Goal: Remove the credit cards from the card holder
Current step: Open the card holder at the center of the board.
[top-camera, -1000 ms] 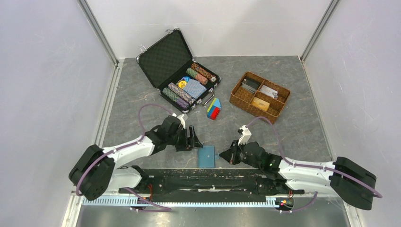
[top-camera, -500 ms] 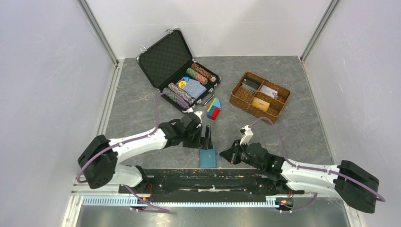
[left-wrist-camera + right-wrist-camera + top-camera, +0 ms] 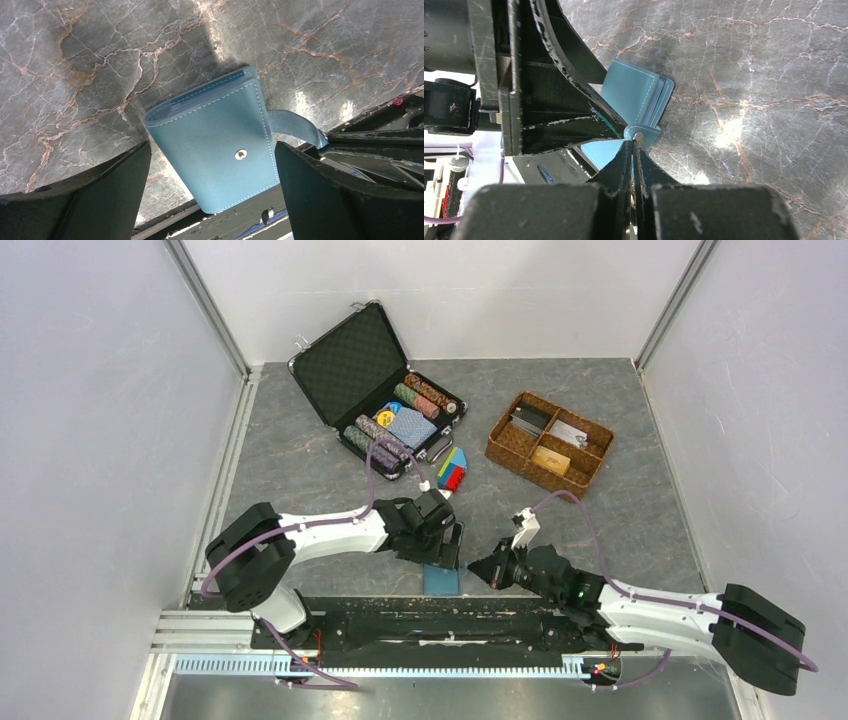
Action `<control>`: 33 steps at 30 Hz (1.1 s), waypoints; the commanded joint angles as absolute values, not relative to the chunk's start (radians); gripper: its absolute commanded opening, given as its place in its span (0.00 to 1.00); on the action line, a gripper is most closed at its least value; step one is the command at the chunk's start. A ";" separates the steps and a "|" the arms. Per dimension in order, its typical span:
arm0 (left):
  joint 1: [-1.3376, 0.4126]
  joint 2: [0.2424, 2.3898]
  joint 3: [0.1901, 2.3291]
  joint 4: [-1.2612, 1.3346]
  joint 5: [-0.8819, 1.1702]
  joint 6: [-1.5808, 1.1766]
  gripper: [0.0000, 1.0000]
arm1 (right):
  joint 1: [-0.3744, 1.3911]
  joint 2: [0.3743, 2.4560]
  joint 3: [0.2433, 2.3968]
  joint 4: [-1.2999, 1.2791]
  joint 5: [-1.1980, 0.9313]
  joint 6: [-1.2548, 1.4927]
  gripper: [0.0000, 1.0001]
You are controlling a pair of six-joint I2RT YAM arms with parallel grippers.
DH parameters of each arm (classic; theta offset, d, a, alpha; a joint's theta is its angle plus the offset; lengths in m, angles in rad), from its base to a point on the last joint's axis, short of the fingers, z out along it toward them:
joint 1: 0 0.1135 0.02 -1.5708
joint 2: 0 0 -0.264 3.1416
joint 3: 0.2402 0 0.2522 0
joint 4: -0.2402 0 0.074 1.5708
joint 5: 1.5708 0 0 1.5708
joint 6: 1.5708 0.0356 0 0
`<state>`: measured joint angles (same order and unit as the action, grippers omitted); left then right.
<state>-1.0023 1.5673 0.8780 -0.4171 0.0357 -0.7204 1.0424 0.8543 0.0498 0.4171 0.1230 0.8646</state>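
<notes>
The card holder (image 3: 441, 581) is a light-blue wallet, folded closed, lying at the table's near edge and partly over it. Seen from the left wrist, the card holder (image 3: 215, 150) shows a metal snap and a strap running off to the right. My left gripper (image 3: 446, 546) hangs over it, open, and in its own view the left gripper (image 3: 212, 200) has one finger on each side, not touching. My right gripper (image 3: 479, 568) is just right of the wallet. In its own view the right gripper (image 3: 635, 137) is shut on the strap's snap end. The credit cards are hidden.
An open black chip case (image 3: 380, 390) with chips and a blue-patterned deck stands at the back. A small coloured block stack (image 3: 452, 471) lies in front of it. A brown wicker tray (image 3: 503, 448) holding flat items sits at the back right. The black arm rail (image 3: 430, 618) runs along the near edge.
My left arm has swung right and forward from beside the wallet to over it, and its jaws have opened wider. The right gripper has stayed shut at the wallet's right side.
</notes>
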 commanded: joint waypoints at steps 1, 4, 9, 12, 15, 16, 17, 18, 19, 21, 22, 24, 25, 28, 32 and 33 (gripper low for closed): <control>-1.012 1.594 0.912 -0.413 0.011 -0.675 1.00 | 1.039 0.833 0.039 0.465 0.159 0.874 0.00; -1.017 1.608 0.923 -0.413 0.004 -0.672 1.00 | 1.039 0.827 0.037 0.463 0.164 0.873 0.00; -1.027 1.640 0.944 -0.433 0.003 -0.670 1.00 | 1.038 0.815 0.035 0.453 0.171 0.870 0.00; -1.038 1.654 0.958 -0.448 -0.031 -0.665 1.00 | 1.039 0.811 0.030 0.448 0.175 0.870 0.00; -1.051 1.668 0.979 -0.485 -0.065 -0.659 0.97 | 1.039 0.801 0.016 0.453 0.179 0.878 0.00; -1.054 1.671 0.985 -0.495 -0.075 -0.658 0.96 | 1.039 0.796 0.013 0.454 0.183 0.878 0.00; -1.056 1.674 0.988 -0.505 -0.083 -0.654 0.94 | 1.039 0.793 0.011 0.452 0.189 0.879 0.00; -1.058 1.676 0.992 -0.515 -0.087 -0.652 0.91 | 1.039 0.788 0.011 0.446 0.195 0.878 0.00; -1.058 1.678 0.996 -0.521 -0.089 -0.645 0.89 | 1.039 0.783 0.011 0.439 0.201 0.876 0.00; -1.058 1.682 1.008 -0.541 -0.099 -0.635 0.83 | 1.039 0.771 0.012 0.423 0.216 0.874 0.00; -1.059 1.681 1.012 -0.549 -0.106 -0.631 0.81 | 1.039 0.765 0.012 0.417 0.222 0.872 0.00; -1.059 1.676 1.023 -0.570 -0.121 -0.625 0.78 | 1.039 0.756 0.014 0.403 0.235 0.869 0.00; -1.059 1.669 1.022 -0.569 -0.122 -0.623 0.78 | 1.039 0.752 0.014 0.394 0.243 0.867 0.00; -1.057 1.641 1.022 -0.570 -0.122 -0.614 0.77 | 1.038 0.746 0.012 0.371 0.273 0.861 0.00; -1.056 1.609 1.022 -0.568 -0.134 -0.604 0.77 | 1.029 0.746 0.037 0.293 0.329 0.828 0.02; -1.056 1.607 1.020 -0.564 -0.126 -0.602 0.77 | 1.028 0.748 0.047 0.258 0.352 0.820 0.03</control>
<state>-1.0534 1.6585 0.9981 -0.5430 -0.0914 -0.6556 1.0378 0.7574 0.0158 0.3367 0.2398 0.8585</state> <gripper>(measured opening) 0.773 0.015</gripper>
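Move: The card holder lies almost directly under the wide-open left fingers, about 2 cm below and 1 cm back and 1 cm to the right. From the right hand, which already pinches its loose strap end, the holder lies some 5 cm left, level fore and aft, about 2 cm down. The toy blocks stand some 18 cm ahead and 3 cm left of that hand. Right hand, still pinching the strap, draws about 2 cm right and forward; left tilts and part-closes over the holder. ##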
